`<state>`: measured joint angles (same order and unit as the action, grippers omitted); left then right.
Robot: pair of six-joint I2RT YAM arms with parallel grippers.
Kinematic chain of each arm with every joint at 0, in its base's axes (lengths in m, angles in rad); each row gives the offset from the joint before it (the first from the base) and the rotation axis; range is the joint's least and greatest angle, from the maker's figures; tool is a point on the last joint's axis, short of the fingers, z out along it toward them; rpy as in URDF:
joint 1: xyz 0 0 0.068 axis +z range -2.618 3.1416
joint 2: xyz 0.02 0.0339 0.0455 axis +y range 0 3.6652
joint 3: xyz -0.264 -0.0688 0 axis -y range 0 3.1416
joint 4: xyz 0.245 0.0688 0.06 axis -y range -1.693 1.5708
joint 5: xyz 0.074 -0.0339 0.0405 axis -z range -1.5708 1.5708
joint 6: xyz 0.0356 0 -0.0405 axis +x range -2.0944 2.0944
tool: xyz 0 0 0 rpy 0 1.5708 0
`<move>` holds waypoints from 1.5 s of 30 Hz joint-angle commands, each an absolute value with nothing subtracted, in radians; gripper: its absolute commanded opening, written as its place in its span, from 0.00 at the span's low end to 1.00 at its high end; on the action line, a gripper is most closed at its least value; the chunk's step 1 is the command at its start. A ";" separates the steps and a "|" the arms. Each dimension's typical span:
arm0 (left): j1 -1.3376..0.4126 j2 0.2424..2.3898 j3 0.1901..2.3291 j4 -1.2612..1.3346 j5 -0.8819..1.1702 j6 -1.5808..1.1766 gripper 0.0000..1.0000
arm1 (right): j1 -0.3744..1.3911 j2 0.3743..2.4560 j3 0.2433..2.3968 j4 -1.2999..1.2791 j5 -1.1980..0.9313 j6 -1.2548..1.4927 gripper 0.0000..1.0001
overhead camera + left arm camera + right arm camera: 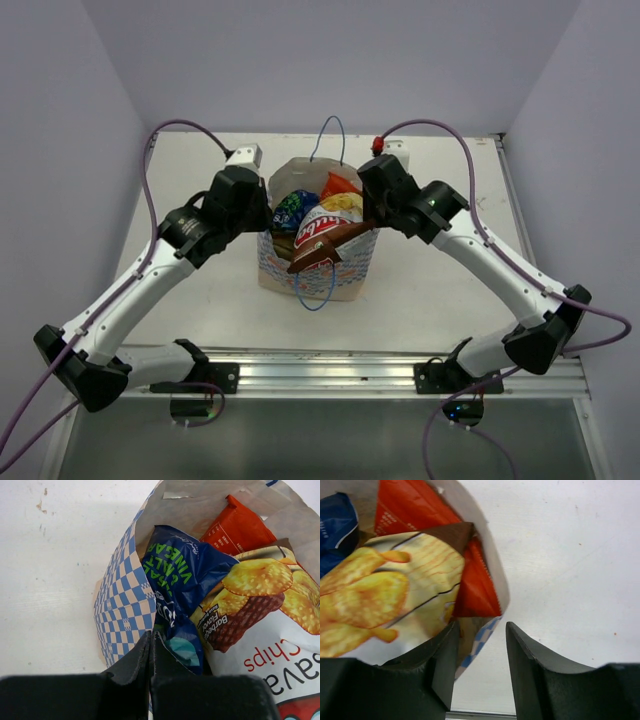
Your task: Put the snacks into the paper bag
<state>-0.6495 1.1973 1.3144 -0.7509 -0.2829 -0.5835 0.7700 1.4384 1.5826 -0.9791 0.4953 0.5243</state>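
The paper bag (345, 272) stands upright mid-table with several snacks poking out of its top. A dark blue packet (293, 208), an orange packet (338, 184) and a brown and white chips bag (316, 256) with a red label show. My left gripper (262, 216) sits at the bag's left rim. Seen from the left wrist, this gripper (151, 638) is pinched shut on the checkered wall (122, 610) beside the dark blue packet (175, 572). My right gripper (482, 626) is open, with the bag's right rim (481, 641) loose between its fingers.
White table with pale walls on three sides. An aluminium rail (320, 370) runs along the near edge between the arm bases. Purple cables (150, 200) arc over both arms. The bag's blue cord handles (330, 135) stick up at the back and hang down the front.
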 commanded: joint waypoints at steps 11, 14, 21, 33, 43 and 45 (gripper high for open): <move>-0.653 1.135 1.295 -0.759 -0.302 -0.609 0.00 | 0.680 1.466 1.540 -0.899 0.477 0.531 0.51; -0.655 1.126 1.295 -0.762 -0.304 -0.611 0.00 | 0.678 1.494 1.505 -0.893 0.462 0.538 0.51; -0.655 1.117 1.295 -0.749 -0.301 -0.611 0.00 | 0.675 1.496 1.511 -0.897 0.391 0.552 0.00; -0.777 1.143 1.479 -0.784 -0.410 -0.666 0.00 | 0.756 1.638 2.238 -1.299 0.382 0.485 0.00; -0.799 1.187 1.294 -0.795 -0.373 -0.696 0.00 | 0.746 1.372 1.300 -1.056 0.278 0.639 0.00; -0.799 1.207 1.293 -0.819 -0.374 -0.690 0.00 | 0.747 1.359 1.285 -1.029 0.284 0.650 0.00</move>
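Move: The right hand, half open, is just above the bag's right rim, which lies some 5 cm below and about 2 cm ahead. The brown Chuba packet in the mouth is about 10 cm to that hand's left and 3 cm back, with the red packet roughly 7 cm left and 8 cm ahead. The left hand already pinches the left rim; from it the right rim is about 24 cm to the right and 2 cm ahead, and the blue packet some 6 cm right and 3 cm ahead. Forward and rightward a couple of centimetres, then down about 6, the right hand takes the bag's right rim between its fingers and shuts on it. It hoists the rim some 15 cm, swinging leftward, then drives back and sharply down, tipping its fingers downward. The left hand keeps its pinch, nearly still at first, then bobs up and down while drawing back a few centimetres. ##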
